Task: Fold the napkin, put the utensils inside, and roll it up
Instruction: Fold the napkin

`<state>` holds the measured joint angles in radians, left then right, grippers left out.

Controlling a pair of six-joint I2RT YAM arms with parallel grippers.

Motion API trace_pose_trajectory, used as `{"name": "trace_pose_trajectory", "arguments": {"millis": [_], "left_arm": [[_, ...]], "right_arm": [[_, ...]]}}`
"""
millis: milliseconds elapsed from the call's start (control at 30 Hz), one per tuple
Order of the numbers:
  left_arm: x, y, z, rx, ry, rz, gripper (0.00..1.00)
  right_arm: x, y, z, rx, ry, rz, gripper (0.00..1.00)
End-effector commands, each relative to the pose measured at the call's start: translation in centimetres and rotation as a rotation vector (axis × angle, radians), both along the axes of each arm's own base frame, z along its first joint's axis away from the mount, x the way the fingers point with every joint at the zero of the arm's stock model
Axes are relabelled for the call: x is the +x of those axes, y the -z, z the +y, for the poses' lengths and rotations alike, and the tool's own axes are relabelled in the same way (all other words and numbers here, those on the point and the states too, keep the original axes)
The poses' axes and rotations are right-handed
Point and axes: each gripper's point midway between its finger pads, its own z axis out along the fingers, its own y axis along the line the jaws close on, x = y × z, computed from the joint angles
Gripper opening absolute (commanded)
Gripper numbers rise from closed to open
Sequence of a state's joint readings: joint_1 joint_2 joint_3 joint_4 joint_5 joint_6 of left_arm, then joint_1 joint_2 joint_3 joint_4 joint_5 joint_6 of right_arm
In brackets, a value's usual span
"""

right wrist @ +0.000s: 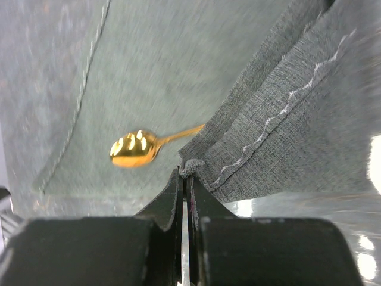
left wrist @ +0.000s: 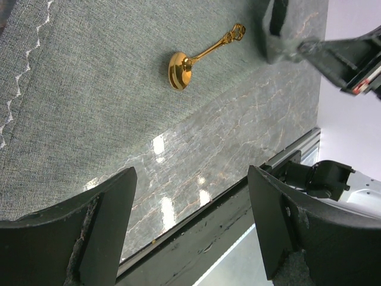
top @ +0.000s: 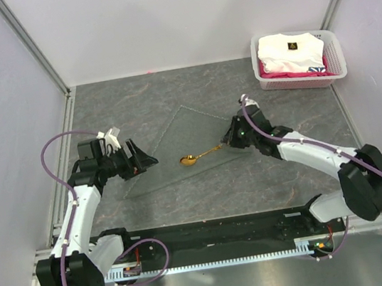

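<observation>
The grey-green napkin lies folded into a triangle on the grey tabletop. The gold spoon lies on it near its front edge, bowl to the left. My right gripper is shut on the napkin's right corner and lifts it, so the cloth hangs beyond the spoon's handle. My left gripper is open and empty, hovering over the napkin's left corner. In the left wrist view the spoon lies on the napkin ahead of the left gripper.
A pink and white basket at the back right holds a folded white garment. White walls with metal rails enclose the table. The black base rail runs along the near edge.
</observation>
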<state>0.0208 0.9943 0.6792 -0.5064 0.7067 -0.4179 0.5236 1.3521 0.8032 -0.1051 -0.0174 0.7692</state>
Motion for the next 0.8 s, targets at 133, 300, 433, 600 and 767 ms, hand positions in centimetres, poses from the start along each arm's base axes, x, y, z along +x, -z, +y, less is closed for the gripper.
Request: {"name": "trace_pose_trajectory", "arguments": {"millis": [133,300,433,600,767], "left_arm": [[0.1,0.0,0.1,0.007,-0.012,-0.021,0.83],[-0.1,0.2,0.1,0.008,-0.014,-0.02,0.83],[-0.2,0.4,0.1,0.007,-0.018,-0.014,0.83],[-0.2,0.4,0.2,0.009,-0.023,-0.012,0.84],[-0.2,0.5,0.2,0.009,-0.032,-0.007,0.84]], "right_arm": [[-1.0,0.0,8.3,0.032,-0.084,-0.015,0.0],[-2.1,-0.5,12.4,0.041,-0.165,-0.027,0.0],[-2.5,-0.4,14.5,0.038,-0.201,-0.027,0.0],[-3.0,-0.1,16.1,0.035,-0.237,-0.019,0.0],[-3.3,0.0,17.0,0.038,-0.258,-0.013,0.0]]}}
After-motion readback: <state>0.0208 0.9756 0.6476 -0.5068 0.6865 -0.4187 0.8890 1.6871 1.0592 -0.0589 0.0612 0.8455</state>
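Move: The right gripper has the napkin's lifted corner pinched. The near edge of the napkin beside the spoon's bowl, where it is bound, lies about 15 cm to its left, 5 cm back and 10 cm lower. At that same depth, the spoon's bowl is some 14 cm to its left, about level fore and aft, and the napkin's far corner 13 cm left and 19 cm ahead. From the left gripper that near edge is roughly 12 cm right, neither ahead nor back, and 12 cm below. Keep the right fingers shut on the napkin's corner and sweep it about 15 cm left, drifting some 4 cm back and sinking slightly, over the spoon towards the near edge beside its bowl. Turn the wrist about 15 degrees counter-clockwise on the way, and ease off the pace as you arrive, still above the table. ##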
